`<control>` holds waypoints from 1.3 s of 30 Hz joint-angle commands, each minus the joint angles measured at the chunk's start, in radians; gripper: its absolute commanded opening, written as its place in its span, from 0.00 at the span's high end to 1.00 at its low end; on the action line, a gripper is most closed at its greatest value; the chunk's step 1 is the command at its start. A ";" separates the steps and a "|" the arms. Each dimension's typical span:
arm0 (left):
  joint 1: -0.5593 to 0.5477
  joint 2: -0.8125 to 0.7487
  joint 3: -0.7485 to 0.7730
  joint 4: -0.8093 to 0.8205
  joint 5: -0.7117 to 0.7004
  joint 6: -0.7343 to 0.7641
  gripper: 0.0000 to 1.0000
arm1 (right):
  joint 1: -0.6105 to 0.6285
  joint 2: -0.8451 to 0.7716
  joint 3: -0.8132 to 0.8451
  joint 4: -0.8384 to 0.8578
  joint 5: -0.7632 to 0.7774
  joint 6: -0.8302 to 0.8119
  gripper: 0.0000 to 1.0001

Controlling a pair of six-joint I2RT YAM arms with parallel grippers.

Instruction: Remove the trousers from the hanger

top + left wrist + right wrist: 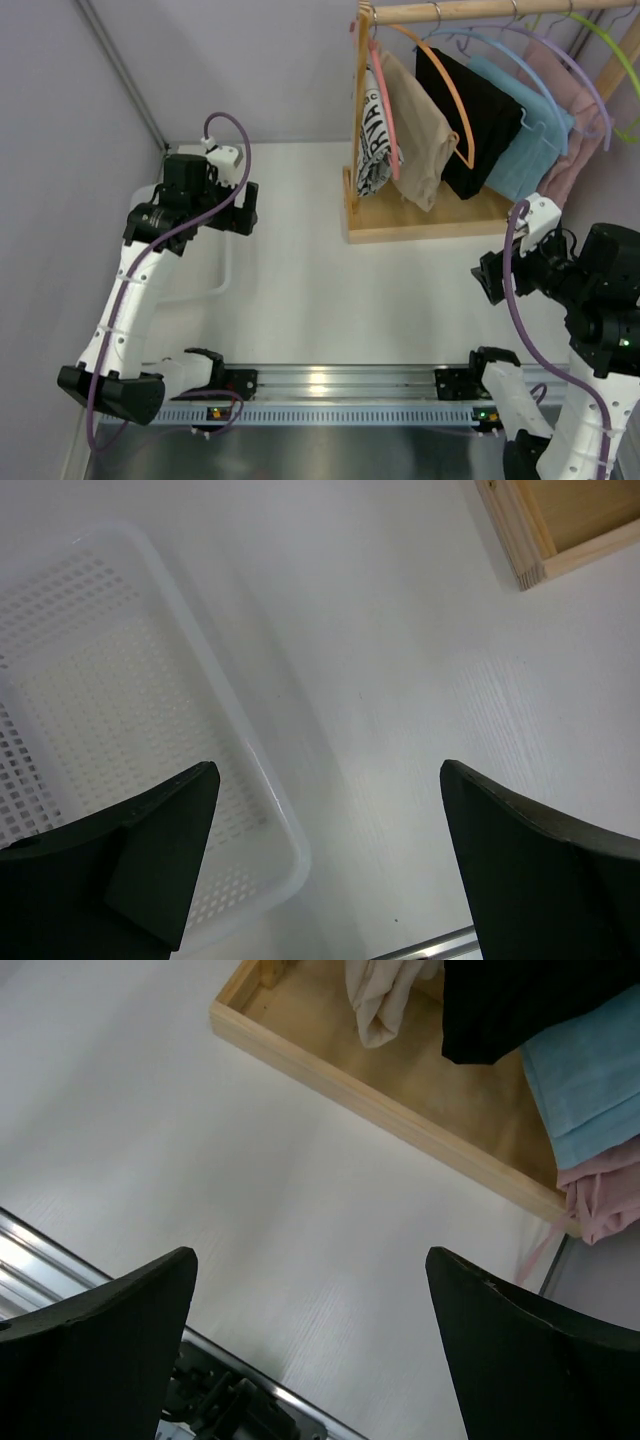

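Observation:
Several folded garments hang on coloured hangers from a wooden rack [420, 225] at the back right: a black-and-white patterned one [374, 140], a beige one [420, 140], a black one [480, 125], a light blue one [530, 145] and a pink one [575, 130]. I cannot tell which are the trousers. My left gripper [248, 208] is open and empty, left of the rack, above the table. My right gripper [487, 278] is open and empty, in front of the rack's right end. In the right wrist view the beige [385, 995], black [530, 1000], blue [590, 1090] and pink [605, 1200] garments hang over the rack's base [380, 1110].
A white perforated basket [120, 710] lies on the table under my left gripper [328, 770]; it shows faintly in the top view [215, 270]. A corner of the rack base [560, 530] is at that view's upper right. A metal rail [330, 385] runs along the near edge.

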 commanded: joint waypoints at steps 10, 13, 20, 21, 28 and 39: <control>0.000 -0.090 -0.073 0.010 -0.093 -0.037 0.01 | 0.015 0.183 0.228 0.104 -0.277 0.119 0.01; 0.002 -0.122 -0.085 0.008 -0.093 -0.045 0.01 | 0.015 0.222 0.290 0.168 -0.294 0.162 0.01; 0.007 -0.173 -0.122 0.008 -0.119 -0.043 0.01 | 0.053 0.321 0.366 0.418 -0.345 0.409 0.00; 0.007 -0.178 -0.123 0.007 -0.116 -0.045 0.01 | 0.084 0.331 0.372 0.447 -0.337 0.435 0.01; 0.007 -0.219 -0.156 0.007 -0.036 -0.108 0.02 | 0.314 0.467 0.450 0.641 -0.191 0.652 0.04; 0.040 -0.147 0.010 0.008 -0.061 -0.123 0.02 | 0.449 0.659 0.472 0.883 0.029 0.935 0.26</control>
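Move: The white-and-black printed trousers hang about 26 cm ahead of the right hand, 20 cm to its left and 13 cm higher. Their pink hanger is about 24 cm ahead and 18 left of this hand, the beige trousers 24 ahead and 14 left, the black ones 24 ahead and 7 left, all some 12–16 cm above it. From the left hand the printed trousers lie roughly 10 cm ahead, 24 right and 17 up. Right hand swings some 28 cm forward, up and left towards the printed trousers, rolling, fingers narrowing; left eases back. ##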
